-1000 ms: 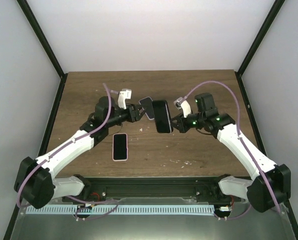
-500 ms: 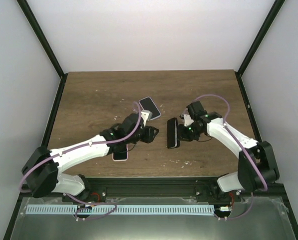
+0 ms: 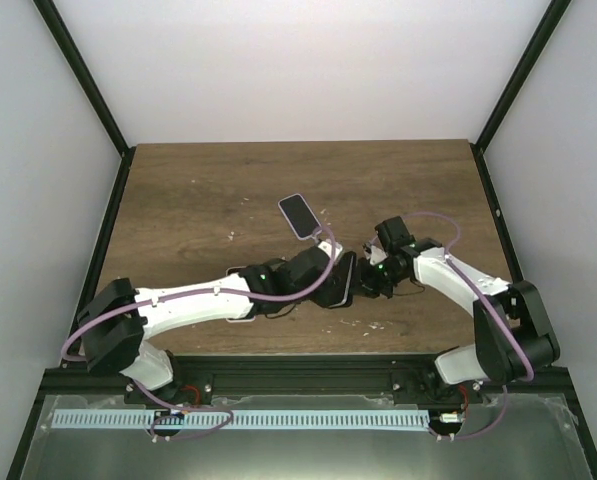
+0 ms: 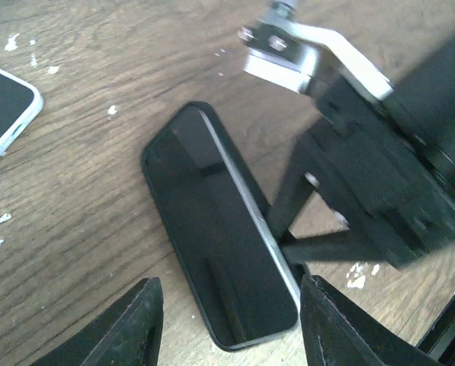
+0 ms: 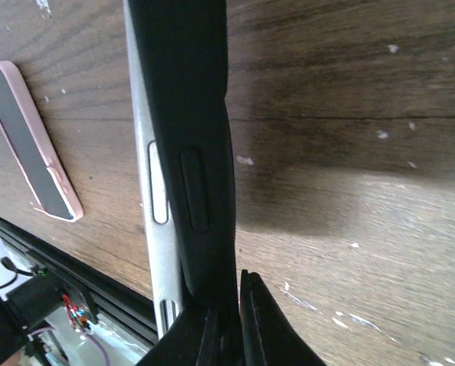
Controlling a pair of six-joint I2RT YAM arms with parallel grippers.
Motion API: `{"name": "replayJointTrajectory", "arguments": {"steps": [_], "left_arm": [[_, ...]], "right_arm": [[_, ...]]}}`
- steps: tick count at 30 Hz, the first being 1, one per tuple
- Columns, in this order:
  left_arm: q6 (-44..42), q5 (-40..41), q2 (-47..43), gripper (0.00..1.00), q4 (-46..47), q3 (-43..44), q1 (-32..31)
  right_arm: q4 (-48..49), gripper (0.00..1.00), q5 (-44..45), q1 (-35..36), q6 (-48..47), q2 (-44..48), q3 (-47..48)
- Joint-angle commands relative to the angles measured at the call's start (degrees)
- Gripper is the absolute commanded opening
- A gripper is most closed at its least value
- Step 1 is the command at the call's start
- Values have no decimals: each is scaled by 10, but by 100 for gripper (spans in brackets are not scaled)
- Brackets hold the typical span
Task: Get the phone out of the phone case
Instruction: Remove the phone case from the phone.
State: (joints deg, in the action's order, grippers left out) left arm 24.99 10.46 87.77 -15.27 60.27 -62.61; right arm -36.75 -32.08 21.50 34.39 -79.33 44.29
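A black phone case (image 5: 200, 145) stands on its long edge just above the wooden table, and the phone's silver side (image 5: 145, 191) shows beside it, partly out. My right gripper (image 5: 227, 320) is shut on the case's rim at one end. In the left wrist view the phone's dark screen (image 4: 219, 259) faces the camera. My left gripper (image 4: 229, 305) is open, its fingers either side of the near end and apart from it. From the top view both grippers, left (image 3: 328, 285) and right (image 3: 364, 279), meet at the phone (image 3: 345, 279) near the table's front middle.
A phone in a pink case (image 5: 33, 152) lies flat on the table, mostly under my left arm in the top view. Another phone in a pale case (image 3: 300, 215) lies farther back at the centre. The black front rail (image 3: 308, 375) is a little way in front of the grippers.
My left arm has swung right and forward, from the pale-cased phone to the held phone. My right gripper has carried the cased phone down and nearer the front edge.
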Motion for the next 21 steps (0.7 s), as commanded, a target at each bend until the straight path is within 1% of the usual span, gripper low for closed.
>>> {"name": "replayJointTrajectory", "arguments": {"steps": [1, 5, 9, 11, 14, 17, 21], "left_arm": [[-78, 88, 8, 50, -35, 1, -49], [-113, 91, -2, 50, -11, -30, -74], [-147, 66, -1, 50, 30, -62, -84], [-156, 69, 9, 50, 43, -67, -85], [-171, 83, 25, 50, 63, -70, -85], [-176, 113, 46, 52, 89, -76, -85], [-189, 126, 81, 52, 86, -55, -85]], "right_arm": [[64, 1, -45, -3, 47, -13, 10], [93, 1, -41, -4, 65, -3, -19], [101, 1, 3, -4, 49, 0, -30], [112, 1, 17, -4, 48, -4, -36], [123, 1, 15, -3, 50, -21, -35], [136, 1, -19, -4, 47, -53, -34], [135, 1, -33, -4, 48, -86, -13]]}}
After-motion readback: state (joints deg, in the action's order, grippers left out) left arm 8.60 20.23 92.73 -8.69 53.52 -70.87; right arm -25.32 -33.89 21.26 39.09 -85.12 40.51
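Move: The black-cased phone hangs in the right hand's closed fingers. Its middle lies about 3 cm ahead of the left hand, 4 cm to its right and 4 cm below, and about 2 cm ahead of the right hand, 3 cm to its left and 2 cm above. Down on the table, some 14 cm below the left hand, the white-edged phone lies 16 cm ahead and 9 cm left; the pink-cased phone lies 26 cm left and 2 cm back. Back towards the base first, about 4.5 cm, then down until it is some 6 cm lower, the left hand brings its half-open fingers round to the near end of the black-cased phone, tilting up, rolling left side up and swinging clockwise, each some 15 degrees; no touch shows. Meanwhile the right hand keeps its pinch on the cased phone's side and sinks about 3 cm. ##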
